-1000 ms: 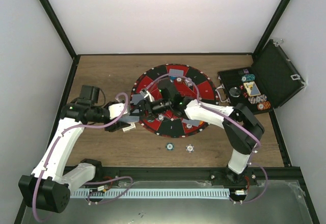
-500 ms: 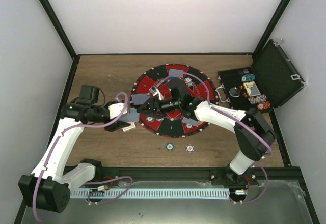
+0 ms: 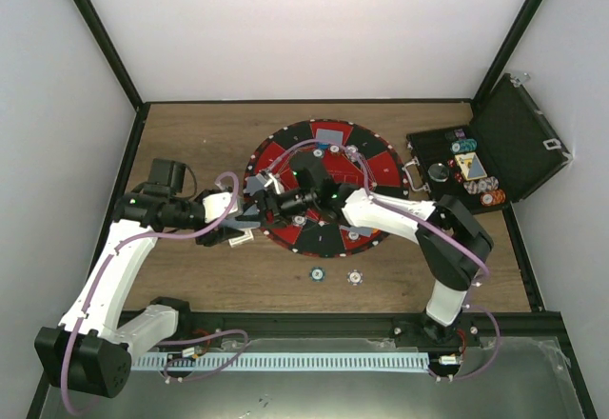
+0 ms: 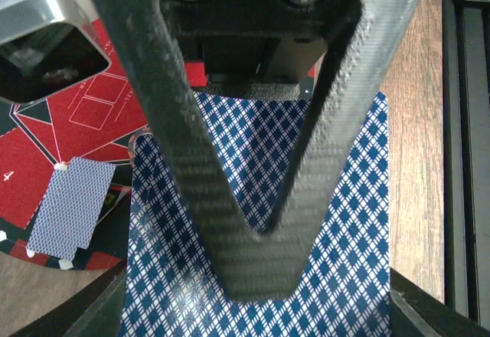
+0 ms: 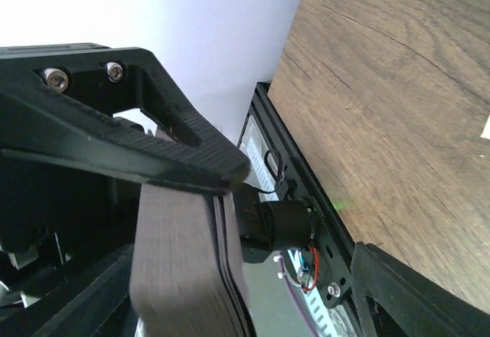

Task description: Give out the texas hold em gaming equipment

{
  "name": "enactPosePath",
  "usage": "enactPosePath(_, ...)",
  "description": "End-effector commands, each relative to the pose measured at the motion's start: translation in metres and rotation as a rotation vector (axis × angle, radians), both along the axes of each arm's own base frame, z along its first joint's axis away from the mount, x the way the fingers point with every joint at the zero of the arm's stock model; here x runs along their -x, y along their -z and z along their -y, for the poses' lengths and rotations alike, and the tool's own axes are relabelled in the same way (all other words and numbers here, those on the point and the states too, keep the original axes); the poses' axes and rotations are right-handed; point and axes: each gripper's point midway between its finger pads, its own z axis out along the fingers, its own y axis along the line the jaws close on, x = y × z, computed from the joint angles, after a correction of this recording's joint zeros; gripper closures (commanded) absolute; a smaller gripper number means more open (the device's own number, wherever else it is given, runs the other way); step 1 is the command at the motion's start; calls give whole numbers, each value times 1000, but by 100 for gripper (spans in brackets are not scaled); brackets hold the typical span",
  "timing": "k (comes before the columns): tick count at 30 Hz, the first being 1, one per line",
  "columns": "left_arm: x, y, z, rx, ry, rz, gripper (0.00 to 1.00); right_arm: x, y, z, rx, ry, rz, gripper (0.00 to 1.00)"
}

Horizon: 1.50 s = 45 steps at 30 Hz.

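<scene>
My left gripper (image 4: 260, 272) is shut on a deck of blue-diamond-backed playing cards (image 4: 344, 222), held at the left rim of the round red-and-black mat (image 3: 285, 157). In the overhead view the left gripper (image 3: 244, 223) and the right gripper (image 3: 259, 198) meet there. In the right wrist view the deck (image 5: 176, 268) shows edge-on. My right gripper (image 5: 298, 213) is open around it, the upper finger (image 5: 153, 149) lying across the deck's patterned back. Single cards lie face down on the mat (image 3: 331, 135) (image 4: 69, 208). Two chips (image 3: 316, 273) (image 3: 354, 276) lie on the wood in front of the mat.
The black hinged case (image 3: 514, 138) stands open at the right with chips and cards in its tray. The black frame rail (image 3: 314, 322) runs along the near edge. Only the right forearm crosses over the mat.
The right gripper swung right over the mat, then came back left to the deck, and its jaws have widened. The left arm has kept still with the deck.
</scene>
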Motion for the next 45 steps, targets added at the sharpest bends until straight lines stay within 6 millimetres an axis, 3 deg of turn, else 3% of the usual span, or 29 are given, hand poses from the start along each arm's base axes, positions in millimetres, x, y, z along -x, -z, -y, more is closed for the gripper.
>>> enactPosePath(1,-2,-10,5,36,23,29,92,3,-10,-17,-26,-34,5,26)
enactPosePath(7,0,-12,4,37,22,38,92,-7,13,-2,10,7,-39,39)
enactPosePath(15,-1,-16,6,48,27,36,92,-15,25,24,39,44,-57,50)
enactPosePath(22,-1,-13,6,43,26,31,92,-13,6,39,5,60,-38,64)
enactPosePath(25,-1,-14,6,43,26,35,92,-12,-1,42,5,70,-23,75)
enactPosePath(31,-2,-14,6,42,25,34,92,-10,-9,49,-1,80,-9,83)
enactPosePath(36,-2,-12,5,38,24,32,92,-11,-21,56,-15,94,7,99)
enactPosePath(39,-2,-11,5,34,23,31,92,-18,-28,66,-20,118,23,99)
enactPosePath(45,-2,-9,4,31,19,25,92,-51,-42,103,-46,202,43,99)
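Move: The left gripper still holds the card deck, its middle about 3 cm to that hand's right and 1 cm lower. From the right hand, whose finger lies over the deck, that middle is roughly 3 cm left, 1 cm back and 2 cm down. Some 16 cm below the right hand, the dealt card on the mat lies about 6 cm ahead and 1 cm left, the card box 6 cm back and 5 cm left, and the chip stack 2 cm back and 8 cm right. Keep the left gripper still and its hold on the deck. Ease the right gripper about 1 cm farther left over the deck, then draw it back to the right while steadily closing the fingers on the top card; once they are shut, carry the card away from the deck, rising and swinging somewhat forward over the mat, to end some 8 cm right of the start and 3 cm higher. ##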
